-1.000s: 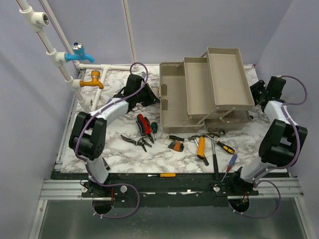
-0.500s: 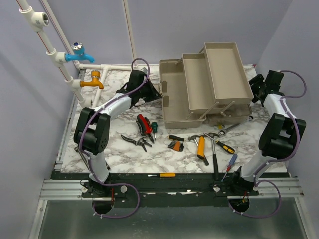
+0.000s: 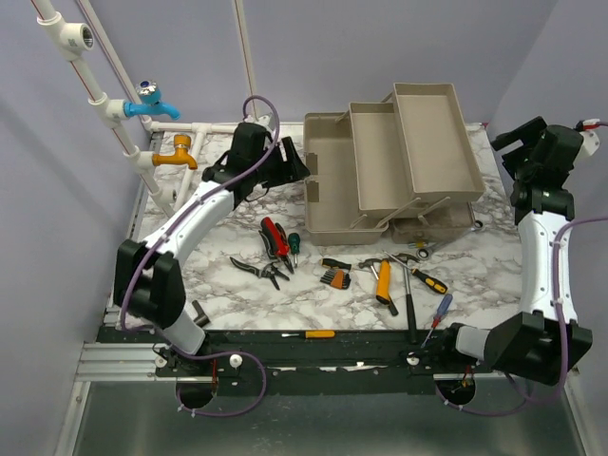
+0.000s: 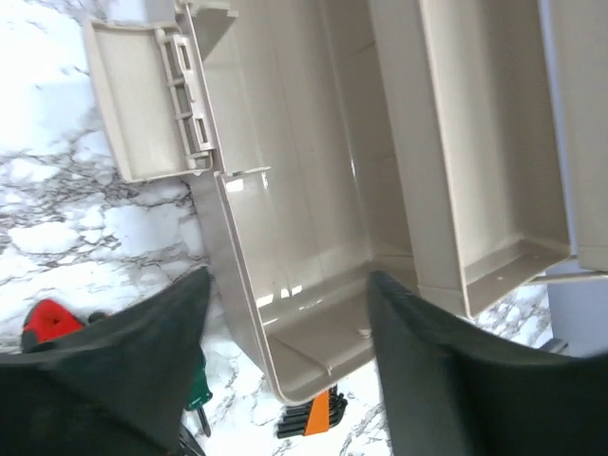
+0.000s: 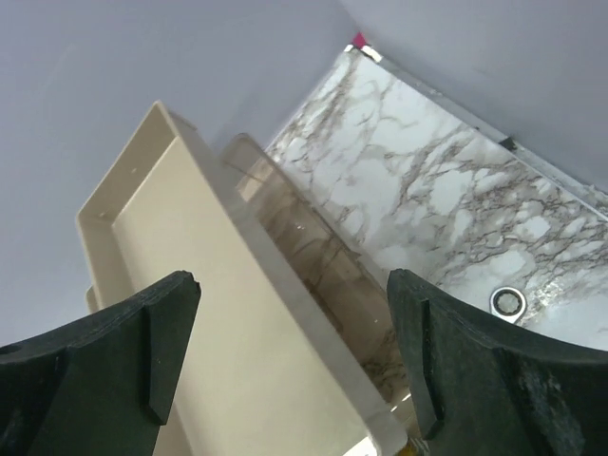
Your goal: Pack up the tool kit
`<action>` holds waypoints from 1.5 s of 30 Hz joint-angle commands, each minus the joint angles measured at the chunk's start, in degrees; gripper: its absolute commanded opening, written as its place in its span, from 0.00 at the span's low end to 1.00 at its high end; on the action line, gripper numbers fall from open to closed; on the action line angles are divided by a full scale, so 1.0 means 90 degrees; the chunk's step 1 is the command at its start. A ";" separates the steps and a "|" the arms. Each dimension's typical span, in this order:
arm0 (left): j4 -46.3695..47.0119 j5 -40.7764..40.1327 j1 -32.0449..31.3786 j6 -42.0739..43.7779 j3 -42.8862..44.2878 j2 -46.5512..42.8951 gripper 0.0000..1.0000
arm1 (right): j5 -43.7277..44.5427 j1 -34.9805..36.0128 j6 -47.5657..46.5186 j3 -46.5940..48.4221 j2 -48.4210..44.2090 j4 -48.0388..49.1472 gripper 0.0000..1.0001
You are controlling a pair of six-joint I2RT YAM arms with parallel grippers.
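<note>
The beige toolbox [image 3: 334, 185] stands at the back of the table with its fold-out trays [image 3: 432, 142] spread to the right. My left gripper [image 3: 293, 167] hovers at the box's left end, open; in the left wrist view its fingers [image 4: 142, 370] frame the empty bottom compartment [image 4: 304, 218]. Off the box's right end my right gripper [image 3: 508, 150] is raised and open, above the top tray [image 5: 190, 323] and the smoky lid [image 5: 313, 271]. Loose tools lie in front of the box: red pliers [image 3: 274, 236], a hex key set [image 3: 335, 276], an orange hammer [image 3: 383, 280] and screwdrivers [image 3: 439, 313].
White pipes with a blue tap [image 3: 152, 103] and an orange tap [image 3: 176, 154] stand at the back left. A yellow screwdriver [image 3: 309, 334] lies on the front rail. A wrench [image 3: 432, 247] lies under the trays' near right corner. Purple walls close in the back and sides.
Both arms have risen from the toolbox's ends. The left gripper went from shut to open, and the right gripper opened wider. The trays shifted slightly backward early on.
</note>
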 commanded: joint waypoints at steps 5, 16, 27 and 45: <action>-0.0305 -0.1274 -0.0003 0.0261 -0.2036 -0.2755 0.96 | -0.2126 0.0222 -0.1069 -0.0474 -0.1194 -0.0350 0.82; -0.0802 -0.2498 0.0026 -0.0168 -0.4050 -0.5410 0.98 | -0.3198 0.2172 -0.1699 0.0093 -0.1514 -0.0564 0.79; 0.0475 -0.1788 0.0032 -0.0725 -0.5723 -0.6330 0.99 | -0.2348 0.5705 -0.2258 -0.0992 -0.1018 0.0135 0.76; 0.2279 -0.1247 -0.0857 0.0289 -0.6679 -0.5946 0.98 | -0.1668 0.6270 -0.2155 -0.3008 -0.0337 0.1163 0.69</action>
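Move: The wire strippers lie about 17 cm back and 11 cm to the left of the left hand, some 20 cm below it; the red pliers are about 7 cm back and 7 cm left, the green screwdriver 10 cm back and 2 cm left. From the right hand, the hex key set is roughly 18 cm back and 40 cm left, 30 cm below; the short screwdriver is 5 cm farther out than that set, the orange-handled hammer 19 cm back and 27 cm left. Back and to its left, the left hand draws off the open tool box's latch side, opening wide, then sinks about 8 cm and eases back to the right above the wire strippers beside the red pliers. The right hand sweeps some 37 cm left and 15 cm back past the box's near end, rising a little before dropping to 15 cm below its start; it swings counter-clockwise about 80 degrees and narrows its open fingers slightly, ending above the hex key set. ##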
